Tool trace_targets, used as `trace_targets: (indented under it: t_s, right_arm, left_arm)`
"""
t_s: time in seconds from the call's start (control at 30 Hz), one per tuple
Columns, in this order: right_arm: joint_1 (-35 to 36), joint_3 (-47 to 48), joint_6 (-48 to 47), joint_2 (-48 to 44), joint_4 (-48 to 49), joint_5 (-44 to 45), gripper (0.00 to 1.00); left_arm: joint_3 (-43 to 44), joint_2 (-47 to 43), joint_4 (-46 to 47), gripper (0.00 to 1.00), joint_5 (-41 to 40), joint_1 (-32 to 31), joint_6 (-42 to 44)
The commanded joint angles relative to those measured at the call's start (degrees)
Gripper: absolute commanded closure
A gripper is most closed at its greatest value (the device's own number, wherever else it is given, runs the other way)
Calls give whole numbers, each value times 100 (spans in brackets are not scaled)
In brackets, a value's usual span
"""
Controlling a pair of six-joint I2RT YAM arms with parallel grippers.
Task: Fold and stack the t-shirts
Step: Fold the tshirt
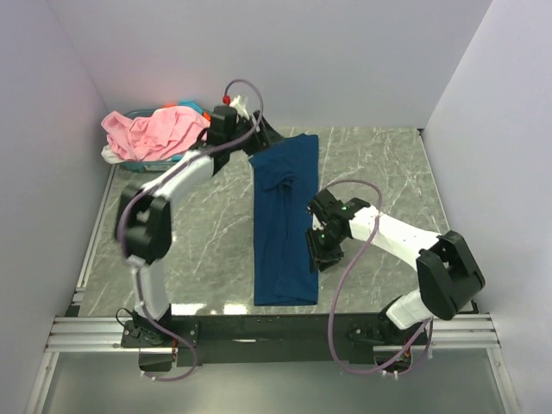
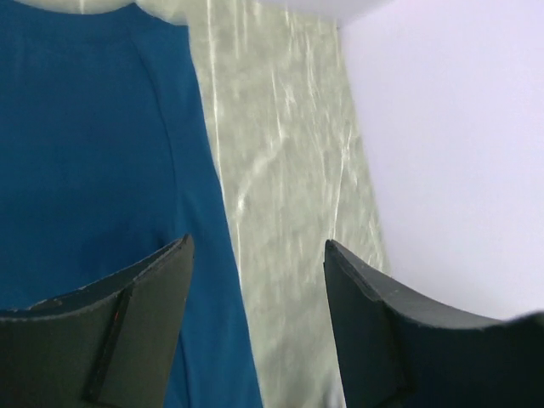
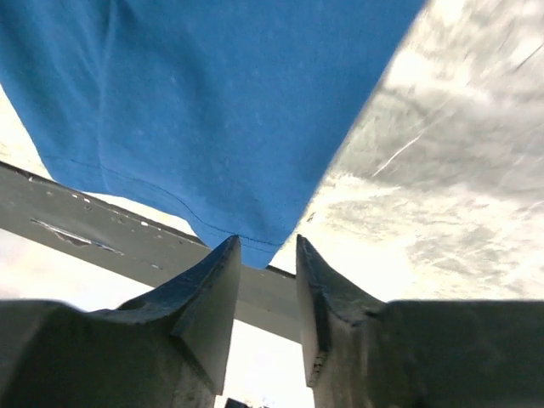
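A dark navy blue t-shirt (image 1: 283,224) lies as a long narrow strip down the middle of the table, from back to front. My left gripper (image 1: 253,140) hovers at the strip's far left corner. Seen from the left wrist, the gripper (image 2: 259,240) is open, with the shirt's edge (image 2: 93,153) and bare table between its fingers. My right gripper (image 1: 316,256) sits at the strip's right edge near the front. In the right wrist view it (image 3: 266,239) is open, and the shirt's hem corner (image 3: 212,127) lies just past its fingertips, ungripped. A light pink t-shirt (image 1: 153,129) is heaped at the back left.
The pink shirt fills a teal basket (image 1: 159,161) in the back left corner, with a pale cloth (image 1: 109,153) at its left side. White walls close in the left, back and right. The marble table (image 1: 379,164) ends at a metal rail (image 1: 259,332) at the front.
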Motion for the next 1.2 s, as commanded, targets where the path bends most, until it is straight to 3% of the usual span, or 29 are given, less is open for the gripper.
trace_targets:
  t_s: [0.0, 0.3, 0.5, 0.77, 1.17]
  right_arm:
    - [119, -363, 301, -462, 417, -96, 59]
    - [584, -1277, 582, -902, 988, -369, 58]
    - [830, -1437, 644, -876, 1094, -343, 57]
    - [1050, -1279, 828, -587, 1129, -326, 57]
    - [1279, -989, 794, -16, 883, 114, 57]
  left_arm:
    - [-1579, -1502, -524, 31, -952, -486, 607]
    - [-4676, -3931, -1315, 32, -1902, -1734, 160]
    - [-5944, -4979, -1464, 32, -1859, -2174, -553]
    - [-6394, -4726, -1429, 31, -1077, -2508, -342]
    - [-6359, -3812, -1350, 32, -822, -2781, -316]
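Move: The T-shirt lies folded into a long strip. Its near-left corner is about 42 cm back from the left gripper, 5 cm to its left and 21 cm below; the near-right corner is 42 cm back and 11 cm to its right. The laundry basket sits some 25 cm left of that gripper and 3 cm back. From the right gripper, the near-right corner is about 9 cm back, 1 cm left and 6 cm below, with the near-left corner 9 cm back and 17 cm left. Sweep the open left gripper back nearly 40 cm along the T-shirt's left edge, dropping close to 20 cm and drifting slightly left, and tip its fingers steeply down just short of the near-left corner. Meanwhile ease the right gripper back about 7 cm and down 4 cm to the near-right corner, keeping its fingers partly open. ##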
